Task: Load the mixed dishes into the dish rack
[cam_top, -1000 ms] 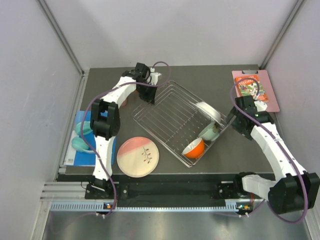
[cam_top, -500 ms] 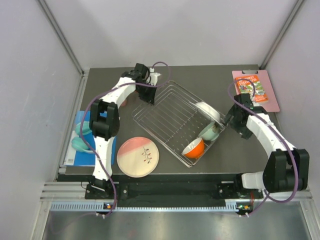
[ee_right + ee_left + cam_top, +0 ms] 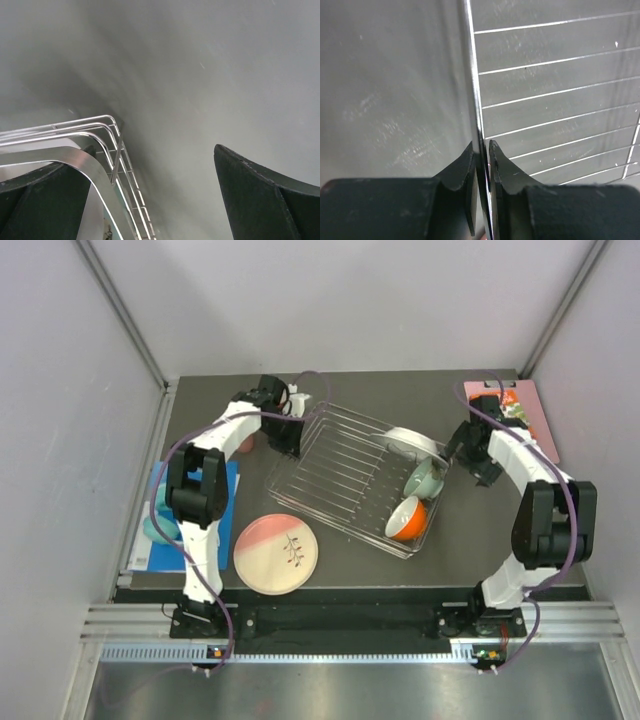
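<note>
The chrome dish rack (image 3: 340, 465) lies mid-table. In its right end are a pale grey-white plate (image 3: 412, 440), a mint-green bowl (image 3: 425, 478) and an orange bowl (image 3: 410, 518). My left gripper (image 3: 290, 430) is shut on the rack's far-left rim; in the left wrist view the fingers (image 3: 502, 165) pinch the rim wire (image 3: 475, 100). My right gripper (image 3: 455, 452) stands open at the rack's right corner (image 3: 112, 131), which sits by its left finger (image 3: 45, 192). A pink-and-cream plate (image 3: 277, 552) lies on the table, front left. A pink cup (image 3: 245, 444) peeks from behind the left arm.
A blue book (image 3: 150, 540) with teal headphones (image 3: 160, 525) lies at the left edge. A pink board (image 3: 535, 425) with an orange packet is at the back right, just behind the right arm. Grey walls close in both sides.
The rack has swung counter-clockwise, its right end going toward the back, with the left gripper still on its rim. The right arm has folded back and its gripper now sits at the rack's right corner.
</note>
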You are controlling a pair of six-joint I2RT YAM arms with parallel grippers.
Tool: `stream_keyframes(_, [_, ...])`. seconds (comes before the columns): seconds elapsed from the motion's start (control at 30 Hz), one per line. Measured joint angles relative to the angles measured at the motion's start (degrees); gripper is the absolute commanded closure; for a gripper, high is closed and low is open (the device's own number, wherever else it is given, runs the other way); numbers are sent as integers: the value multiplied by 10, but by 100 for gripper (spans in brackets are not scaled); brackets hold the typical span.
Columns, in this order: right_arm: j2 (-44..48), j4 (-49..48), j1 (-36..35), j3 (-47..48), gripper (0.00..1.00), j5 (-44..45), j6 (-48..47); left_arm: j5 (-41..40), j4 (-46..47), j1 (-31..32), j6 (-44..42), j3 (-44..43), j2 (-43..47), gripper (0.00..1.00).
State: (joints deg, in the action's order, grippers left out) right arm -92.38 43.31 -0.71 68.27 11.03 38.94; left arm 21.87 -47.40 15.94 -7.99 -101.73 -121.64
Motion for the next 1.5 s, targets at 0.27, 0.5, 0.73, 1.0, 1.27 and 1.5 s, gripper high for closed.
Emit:
stream_keyframes(0.27, [-74,-13,1,80,0,-21,-30,14,21,-4,13,71,44,58])
stream_keyframes(0.5, [-129,-27,5,142,0,-25,-45,52,-51,-14,21,115,47,40])
stream_keyframes(0.73, [-174,-35,8,206,0,-36,-59,67,-72,-14,26,105,47,40])
stream_keyframes(1.0, [-192,-38,8,277,0,-56,-74,85,-86,-16,35,67,60,36])
stream_keyframes(1.27, [-203,-43,8,320,0,-66,-75,88,-108,-31,34,62,107,1])
stream_keyframes(1.5, [-167,-26,5,352,0,-8,-79,80,-151,-130,4,-12,153,1])
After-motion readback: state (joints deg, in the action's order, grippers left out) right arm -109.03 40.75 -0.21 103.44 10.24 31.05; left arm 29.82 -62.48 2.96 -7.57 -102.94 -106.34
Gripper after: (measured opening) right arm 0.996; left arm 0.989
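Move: The left gripper still has the dish rack's left rim between its fingers; the skewed rack's middle lies about 19 cm right, 7 cm back and slightly below. The pink mug is some 13 cm left and 4 cm forward of this hand, the orange mug 4 cm left and 13 cm forward. From the open right gripper, the rack's middle is about 27 cm left and 4 cm back, the white plate 15 cm left and 4 cm forward, and the green bowl 12 cm left and 4 cm back. Square up the dish rack with both hands: keep pushing its far right corner forward with the right gripper's left finger, travelling about 16 cm, while the left hand draws the left rim back some 7 cm. Open the left fingers and lift off, up and to the left; raise the open right hand clear by about 10 cm, tilting its fingertips outward. ##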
